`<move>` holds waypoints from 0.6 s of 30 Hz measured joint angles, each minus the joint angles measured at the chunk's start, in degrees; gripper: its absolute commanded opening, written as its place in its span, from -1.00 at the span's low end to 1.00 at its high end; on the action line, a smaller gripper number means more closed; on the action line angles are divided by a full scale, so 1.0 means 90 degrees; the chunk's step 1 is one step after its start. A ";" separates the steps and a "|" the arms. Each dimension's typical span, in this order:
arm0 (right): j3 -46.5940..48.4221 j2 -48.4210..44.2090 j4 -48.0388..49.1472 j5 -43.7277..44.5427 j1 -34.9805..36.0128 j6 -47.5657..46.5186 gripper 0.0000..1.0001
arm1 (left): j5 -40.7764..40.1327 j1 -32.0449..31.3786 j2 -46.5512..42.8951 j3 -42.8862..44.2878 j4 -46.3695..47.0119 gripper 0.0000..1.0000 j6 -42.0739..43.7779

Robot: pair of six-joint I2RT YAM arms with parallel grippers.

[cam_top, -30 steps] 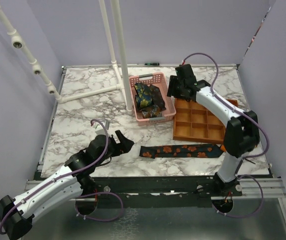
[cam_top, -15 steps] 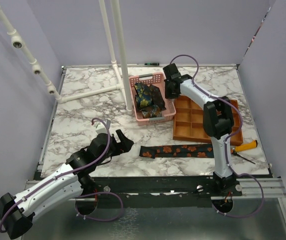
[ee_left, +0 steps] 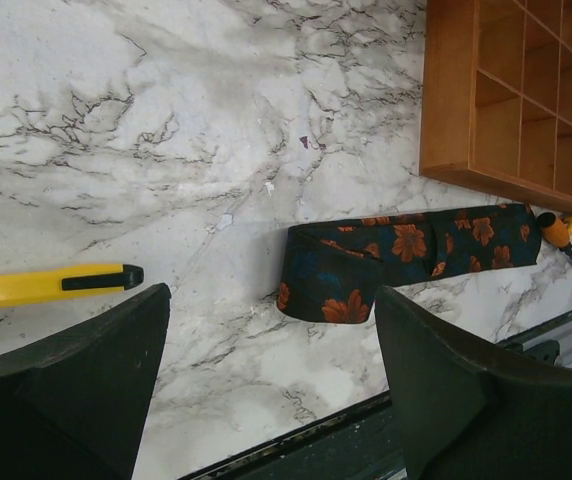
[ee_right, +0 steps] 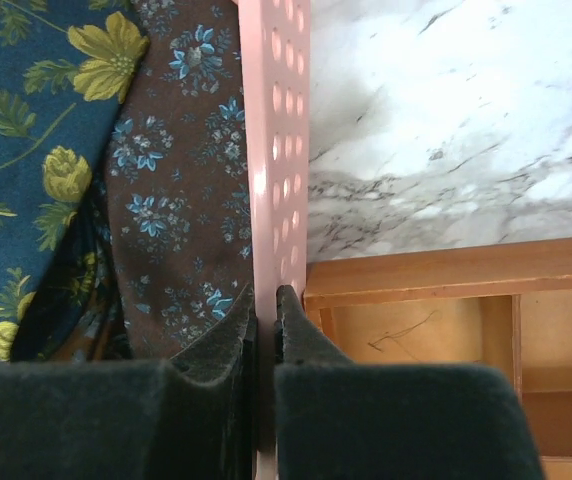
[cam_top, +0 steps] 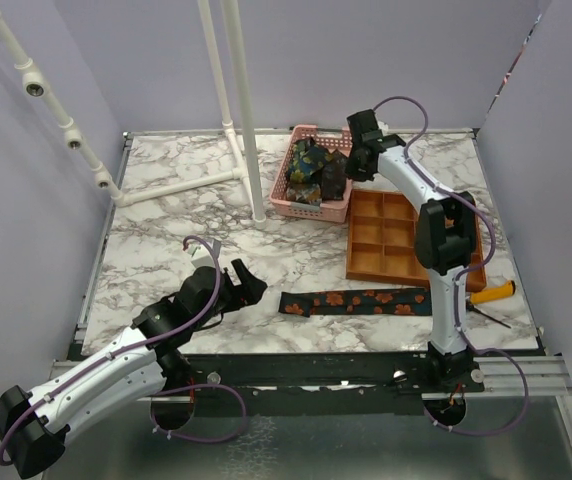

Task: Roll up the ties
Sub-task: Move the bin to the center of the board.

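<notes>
A long dark tie with orange flowers point(cam_top: 361, 300) lies flat near the table's front edge, and its folded end point(ee_left: 341, 275) shows in the left wrist view. More ties point(cam_top: 316, 170) are bundled in the pink basket point(cam_top: 311, 208): a navy one with yellow flowers point(ee_right: 26, 150) and a brown one with blue flowers point(ee_right: 181, 180). My right gripper point(ee_right: 264, 295) is shut on the basket's perforated right wall point(ee_right: 281, 120); it also shows in the top view point(cam_top: 358, 150). My left gripper point(cam_top: 249, 283) hovers open just left of the flat tie's end, with nothing between its fingers point(ee_left: 86, 370).
An orange wooden compartment tray point(cam_top: 406, 235) lies right of the basket, touching it point(ee_right: 416, 280). An orange-handled screwdriver point(cam_top: 491, 293) lies at the tie's right end. A white pipe stand point(cam_top: 246, 110) rises left of the basket. A yellow-handled tool point(ee_left: 46, 285) lies by my left finger.
My right gripper closed on the basket's wall and swung toward the back right. The basket slid back and turned with it. The left arm stayed still.
</notes>
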 measured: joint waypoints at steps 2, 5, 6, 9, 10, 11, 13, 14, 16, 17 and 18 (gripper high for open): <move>0.0085 -0.0002 -0.0036 0.0051 -0.0131 0.0177 -1.00 | 0.0000 0.0000 0.0000 0.0000 -0.0017 0.68 0.0000; 0.0087 -0.0068 -0.0019 0.0056 -0.0316 0.0576 -1.00 | -0.0002 0.0000 0.0002 0.0000 -0.0022 0.68 -0.0002; -0.0022 -0.0148 0.0051 0.0036 -0.0396 0.0811 -1.00 | -0.0002 0.0000 0.0007 0.0000 -0.0022 0.68 -0.0002; -0.0515 -0.0493 0.0318 0.0044 -0.0537 0.1496 -1.00 | -0.0005 0.0000 0.0073 0.0000 -0.0022 0.68 -0.0007; -0.0651 -0.0605 0.0367 0.0046 -0.0561 0.1775 -1.00 | -0.0005 0.0000 0.0092 0.0000 -0.0022 0.68 -0.0010; -0.0714 -0.0685 0.0359 0.0068 -0.0597 0.2067 -1.00 | -0.0005 0.0000 0.0131 0.0000 -0.0022 0.68 -0.0010; -0.0685 -0.0714 0.0347 0.0095 -0.0656 0.2633 -1.00 | -0.0005 0.0000 0.0168 0.0000 -0.0022 0.68 -0.0012; -0.0641 -0.0692 0.0330 0.0104 -0.0663 0.2924 -1.00 | -0.0007 0.0000 0.0170 0.0000 -0.0022 0.68 -0.0017; -0.0469 -0.0602 0.0257 0.0129 -0.0644 0.3546 -1.00 | -0.0012 0.0000 0.0165 0.0000 -0.0022 0.68 -0.0044; -0.0386 -0.0561 0.0240 0.0143 -0.0627 0.3823 -1.00 | -0.0024 0.0000 0.0165 0.0000 -0.0022 0.68 -0.0058; -0.0330 -0.0520 0.0238 0.0153 -0.0602 0.4087 -1.00 | -0.0034 0.0000 0.0165 0.0000 -0.0022 0.68 -0.0083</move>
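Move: The pink bin, its right wall already pinched by the right hand, has its middle about 10 cm to that hand's left, level with it fore and aft, and some 4 cm lower. The orange tray's middle is roughly 15 cm back and 14 cm to the right; the flowered tie lies about 33 cm back, hardly to either side, both on the table below. From the left hand, the bin is around 34 cm ahead and 15 cm right. The bin is swung by its right wall, which the right fingers keep pinched shut: the hand lifts about 4 cm while going right and a little forward, away from the tray's near side, easing back left by about a centimetre at the end. All the while the wrist turns about 35 degrees clockwise and rolls its left side up by some 25. ##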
